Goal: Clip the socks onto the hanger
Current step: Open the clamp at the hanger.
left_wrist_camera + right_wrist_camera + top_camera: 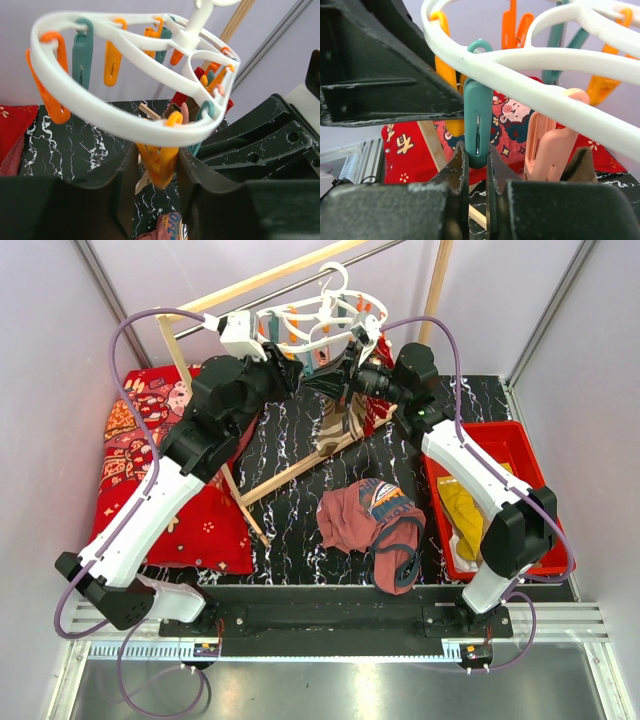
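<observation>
The white oval hanger (320, 315) hangs from the rail at the back, ringed with orange and teal pegs. My left gripper (292, 368) reaches up under its near rim (100, 115). Its fingers press both sides of an orange peg (161, 167). My right gripper (345, 375) comes in from the other side, shut on the lower end of a teal peg (477, 110) under the ring (530, 60). A brown-and-tan striped sock (335, 430) and a red sock (378, 405) dangle below the hanger. Mustard yellow socks (458, 510) lie in the red bin (520, 450).
A rust-maroon garment (370, 520) lies crumpled on the black marbled table. A red cartoon-print cushion (150, 470) fills the left side. The wooden rack's poles (290, 475) slant across the middle, with its metal rail behind the hanger.
</observation>
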`<control>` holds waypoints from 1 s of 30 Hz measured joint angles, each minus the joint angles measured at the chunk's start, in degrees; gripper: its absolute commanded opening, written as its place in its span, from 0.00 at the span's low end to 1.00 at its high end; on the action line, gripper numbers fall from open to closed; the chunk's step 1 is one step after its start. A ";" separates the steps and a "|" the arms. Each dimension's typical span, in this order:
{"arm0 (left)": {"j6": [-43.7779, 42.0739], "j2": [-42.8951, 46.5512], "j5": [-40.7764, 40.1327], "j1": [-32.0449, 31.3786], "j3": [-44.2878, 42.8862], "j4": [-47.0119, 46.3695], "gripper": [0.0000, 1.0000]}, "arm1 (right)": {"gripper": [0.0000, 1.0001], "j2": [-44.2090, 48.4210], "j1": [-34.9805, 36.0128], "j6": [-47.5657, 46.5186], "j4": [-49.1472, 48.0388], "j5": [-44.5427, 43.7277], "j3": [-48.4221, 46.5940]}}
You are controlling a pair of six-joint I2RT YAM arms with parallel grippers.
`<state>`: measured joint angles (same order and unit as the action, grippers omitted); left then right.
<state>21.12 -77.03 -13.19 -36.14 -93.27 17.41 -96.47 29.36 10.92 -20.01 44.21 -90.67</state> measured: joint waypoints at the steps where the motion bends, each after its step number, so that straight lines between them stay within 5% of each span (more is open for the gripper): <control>1: -0.22 0.31 -0.11 0.00 0.00 0.17 0.52 | 0.00 0.00 0.04 0.22 0.00 -0.11 -0.11; 3: -0.72 1.07 -0.20 -0.20 0.02 0.48 0.60 | 0.00 0.02 0.04 0.63 0.02 -0.13 -0.13; 16: -1.36 8.07 2.14 -0.55 0.02 0.59 0.72 | 0.00 0.07 0.04 4.13 1.38 -1.11 -1.05; 30: 3.72 1.92 6.03 -3.39 -4.13 4.63 0.82 | 0.00 0.26 0.17 5.22 3.23 -2.80 -1.05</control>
<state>24.84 -75.11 -7.16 -39.53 -97.41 22.04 -96.20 29.54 16.14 -16.78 41.41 -91.72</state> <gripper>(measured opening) 0.810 0.099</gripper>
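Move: The teal clip, already pinched by the right hand with its middle about 1 cm above that hand point, lies some 4 cm right and 1 cm ahead of the left hand, about level. The orange clip sits between the left fingers, about 4 cm left and 1 cm back of the teal one. The pink clip hangs roughly 4 cm ahead and 1 cm right of the teal clip. Left hand opens off the orange clip, rising back some 5 cm, then rightward; right hand keeps pinching. ##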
